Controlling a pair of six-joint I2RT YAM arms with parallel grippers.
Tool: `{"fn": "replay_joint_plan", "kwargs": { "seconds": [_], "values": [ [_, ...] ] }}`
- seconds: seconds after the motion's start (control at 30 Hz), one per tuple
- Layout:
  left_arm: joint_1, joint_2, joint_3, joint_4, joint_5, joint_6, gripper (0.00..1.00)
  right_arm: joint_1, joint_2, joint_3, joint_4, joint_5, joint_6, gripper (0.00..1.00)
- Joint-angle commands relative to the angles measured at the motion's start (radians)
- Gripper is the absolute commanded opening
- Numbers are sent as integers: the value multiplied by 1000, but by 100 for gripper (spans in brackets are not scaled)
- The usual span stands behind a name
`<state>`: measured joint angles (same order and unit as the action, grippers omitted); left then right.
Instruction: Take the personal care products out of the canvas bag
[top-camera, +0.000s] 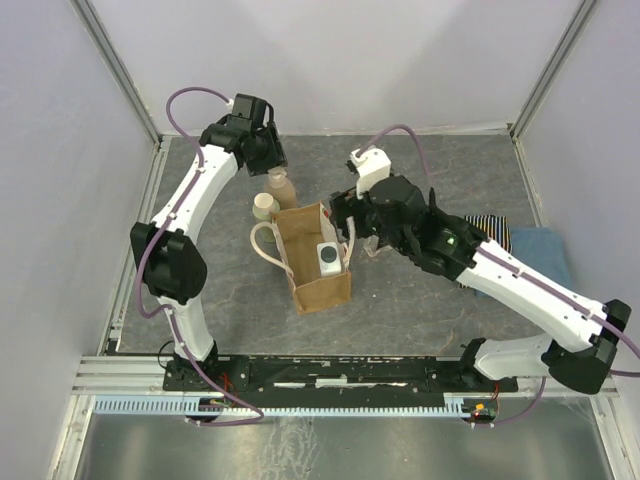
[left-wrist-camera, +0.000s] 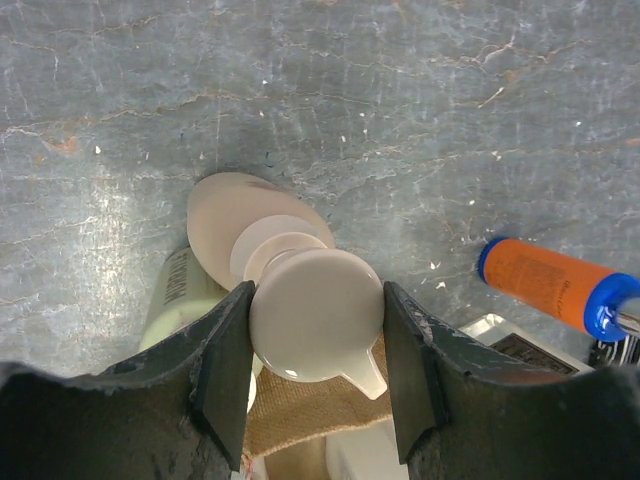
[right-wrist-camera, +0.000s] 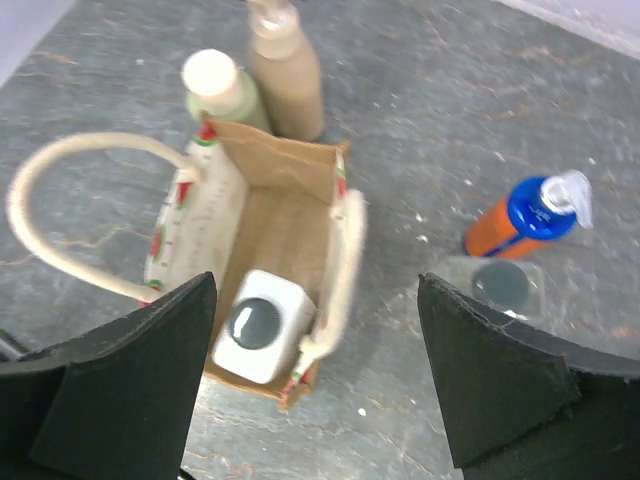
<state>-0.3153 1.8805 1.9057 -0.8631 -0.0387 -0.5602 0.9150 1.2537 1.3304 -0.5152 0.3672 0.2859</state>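
The canvas bag (top-camera: 318, 268) stands open in the middle of the table; its tan fabric (right-wrist-camera: 285, 215) and cream loop handle (right-wrist-camera: 70, 195) show from above. Inside it stands a white square bottle with a dark round cap (right-wrist-camera: 260, 325) (top-camera: 328, 258). Behind the bag stand a beige-brown bottle (top-camera: 283, 190) (right-wrist-camera: 285, 75) and a pale green bottle with a cream lid (right-wrist-camera: 222, 88) (top-camera: 265, 207). My left gripper (left-wrist-camera: 316, 340) is shut on the beige-brown bottle's cream pump cap (left-wrist-camera: 316, 312). My right gripper (right-wrist-camera: 315, 375) hovers open above the bag's right edge, nothing between its fingers.
An orange bottle with a blue collar (right-wrist-camera: 520, 220) (left-wrist-camera: 550, 288) and a clear flat case with a dark disc (right-wrist-camera: 495, 285) sit right of the bag. A striped cloth (top-camera: 495, 230) and a blue cloth (top-camera: 545, 245) lie at the right, partly under the right arm.
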Motion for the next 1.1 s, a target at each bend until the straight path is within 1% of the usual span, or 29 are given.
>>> {"fn": "replay_joint_plan", "kwargs": {
  "seconds": [0.0,0.07,0.13,0.27,0.33,0.43,0.53,0.57,0.67,0.77,0.87,1.07],
  "values": [
    [5,-52,-21,188,-30,-10,15,54,106,123,-74,-42,-46,88],
    [5,-59,-58,200,-31,-16,18,70,153,155,-110,-69,-41,87],
    [5,-65,-88,207,-33,-17,23,78,170,149,-97,-94,-29,87],
    [5,-65,-102,199,-25,-16,34,78,236,174,-122,-171,-9,87],
    [5,-61,-96,176,-23,-23,42,78,271,180,-128,-208,10,87],
    [5,-82,-103,166,-19,-29,55,79,306,173,-143,-219,48,87],
    [5,-110,-109,157,-18,-30,62,78,318,150,-149,-207,78,87],
    [5,-120,-110,155,-16,-31,63,78,322,144,-154,-202,86,87],
    [5,-158,-128,155,-21,-50,79,78,328,115,-158,-185,113,87],
    [5,-185,-127,159,-13,-55,87,78,333,82,-156,-176,143,87],
    [5,-207,-113,155,-7,-56,90,78,347,57,-157,-163,173,87],
    [4,-247,-99,152,8,-61,90,79,412,61,-195,-159,229,83]
  ]
}}
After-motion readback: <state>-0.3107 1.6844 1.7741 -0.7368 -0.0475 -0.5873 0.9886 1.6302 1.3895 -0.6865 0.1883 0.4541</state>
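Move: The pump bottle hangs upright from the left fingers, its middle about 10 cm straight below; the green bottle stands some 4 cm back and 4 cm left of that hand. For the right hand, the white bottle lies about 4 cm back, 6 cm left and 22 cm down. The canvas bag's middle is 2 cm back, 10 cm left; the orange pump bottle 8 cm ahead, 5 cm right; the clear bottle 4 cm ahead, 6 cm right. The pump bottle, still pinched by its head, is eased down and forward about a centimetre by the left hand, which then opens its fingers, lets go and rises some 7 cm, drawing slightly back. Towards the dark-capped white bottle, the right hand swings left, then sinks about 15 cm in all, tipping some 25 degrees downward with fingers staying wide open around the cap; contact can't be seen. ##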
